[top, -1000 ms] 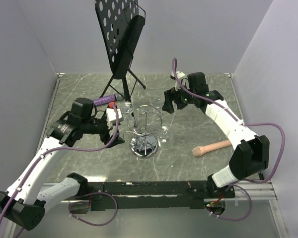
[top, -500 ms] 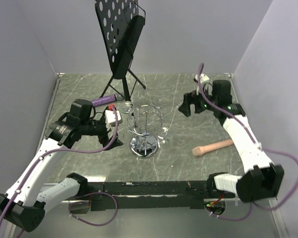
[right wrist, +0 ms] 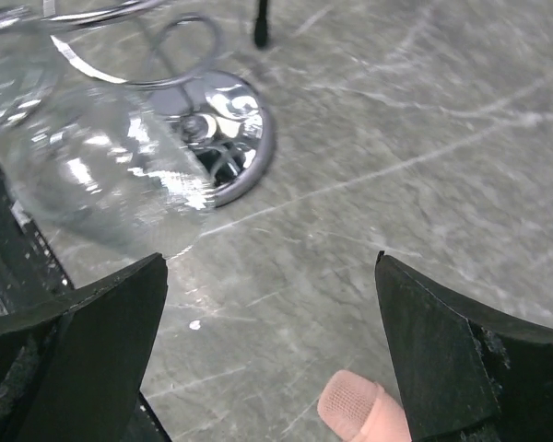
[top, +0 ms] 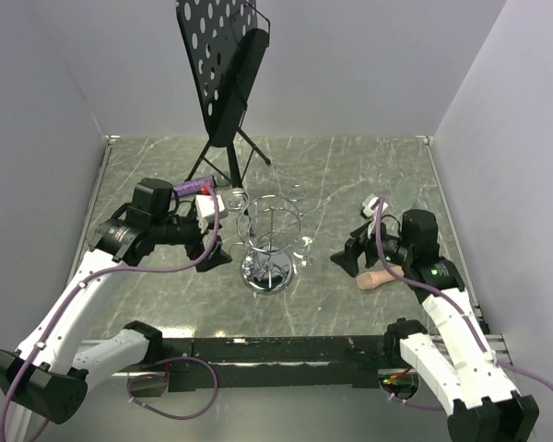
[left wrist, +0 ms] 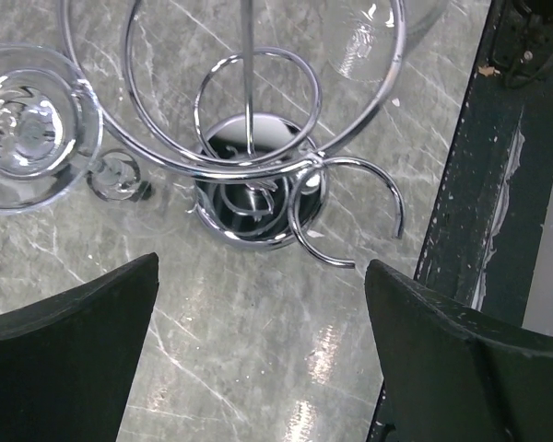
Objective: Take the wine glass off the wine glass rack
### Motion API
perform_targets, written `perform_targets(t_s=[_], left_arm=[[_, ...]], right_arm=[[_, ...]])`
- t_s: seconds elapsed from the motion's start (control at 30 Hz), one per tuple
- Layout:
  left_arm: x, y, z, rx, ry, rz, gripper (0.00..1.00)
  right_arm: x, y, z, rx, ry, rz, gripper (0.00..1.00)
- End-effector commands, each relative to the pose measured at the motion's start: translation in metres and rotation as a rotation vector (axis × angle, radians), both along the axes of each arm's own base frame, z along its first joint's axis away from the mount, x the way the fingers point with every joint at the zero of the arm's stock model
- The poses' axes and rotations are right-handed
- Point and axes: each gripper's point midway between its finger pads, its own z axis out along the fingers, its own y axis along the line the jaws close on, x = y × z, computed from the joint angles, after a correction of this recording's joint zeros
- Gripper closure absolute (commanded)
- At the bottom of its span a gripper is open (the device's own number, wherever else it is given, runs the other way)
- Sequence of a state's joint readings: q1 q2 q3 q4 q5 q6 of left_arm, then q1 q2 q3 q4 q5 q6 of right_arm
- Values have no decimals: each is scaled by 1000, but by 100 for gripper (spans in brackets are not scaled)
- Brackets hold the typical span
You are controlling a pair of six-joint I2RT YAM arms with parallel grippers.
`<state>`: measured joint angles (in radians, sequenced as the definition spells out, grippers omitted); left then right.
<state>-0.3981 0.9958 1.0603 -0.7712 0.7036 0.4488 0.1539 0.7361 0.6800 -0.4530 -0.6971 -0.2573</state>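
Note:
The chrome wine glass rack (top: pixel 270 244) stands mid-table on its round shiny base (left wrist: pixel 249 198), which also shows in the right wrist view (right wrist: pixel 226 138). One clear wine glass (top: pixel 304 247) hangs at its right side, seen large and blurred as a glass (right wrist: pixel 101 166) beside the right fingers. Another wine glass (top: pixel 232 201) is at the rack's back left; this glass (left wrist: pixel 28 129) may hang or stand, I cannot tell which. My left gripper (top: pixel 210 253) hovers open just left of the rack, jaws (left wrist: pixel 258 341) empty. My right gripper (top: pixel 348 253) is open to the rack's right, also empty (right wrist: pixel 272 341).
A black perforated music stand (top: pixel 223 69) on a tripod rises at the back. A purple stick (top: pixel 192 187) and a small red object (top: pixel 207 207) lie behind the left gripper. A pink rod (top: pixel 380 278) lies under the right gripper, its tip (right wrist: pixel 359 410) between the fingers. Grey walls enclose the table.
The right arm has swung from behind the rack's right side toward the near right, ending over the pink rod. The left gripper opened a little wider and stayed put.

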Motion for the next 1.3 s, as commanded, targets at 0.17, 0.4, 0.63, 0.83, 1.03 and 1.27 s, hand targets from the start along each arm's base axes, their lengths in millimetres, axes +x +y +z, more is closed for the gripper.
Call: perform_targets(t_s=[0.17, 0.4, 0.63, 0.83, 1.03, 1.27], left_arm=[[9, -4, 20, -76, -22, 13, 3], [12, 0, 25, -89, -11, 38, 2], [16, 3, 29, -101, -11, 63, 2], [16, 5, 29, -98, -13, 65, 2], [19, 5, 28, -97, -10, 69, 1], [21, 5, 29, -98, -10, 70, 1]], right_arm=[[-40, 28, -1, -56, -147, 237, 0], [-34, 46, 3, -23, -164, 279, 0], [-34, 68, 4, 0, -174, 372, 0], [-36, 86, 2, 1, -177, 441, 0], [-33, 98, 0, 9, -182, 452, 0], [-28, 101, -4, 13, -165, 427, 5]])
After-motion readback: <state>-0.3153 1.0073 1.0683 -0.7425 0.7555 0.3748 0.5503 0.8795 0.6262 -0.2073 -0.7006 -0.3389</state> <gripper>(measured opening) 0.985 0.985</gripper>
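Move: The right hand, open and empty, has the upside-down wine glass on the rack's right side about 12 cm to its left and 4 cm back, its middle some 3 cm lower. The rack's centre stands about 20 cm left and 2 cm ahead; the pink cylinder lies on the table roughly 14 cm right and 3 cm ahead, some 18 cm below. From the left hand, that glass is about 19 cm right, 2 cm back and 6 cm lower. Back and leftward at first, then almost straight left and slightly down, the right hand swings in to the hanging wine glass, about 9 cm left and 4 cm back in all. It turns some 25 degrees counter-clockwise so that its fingers point across at the rack, and stays wide open with one finger on either side of the glass. ##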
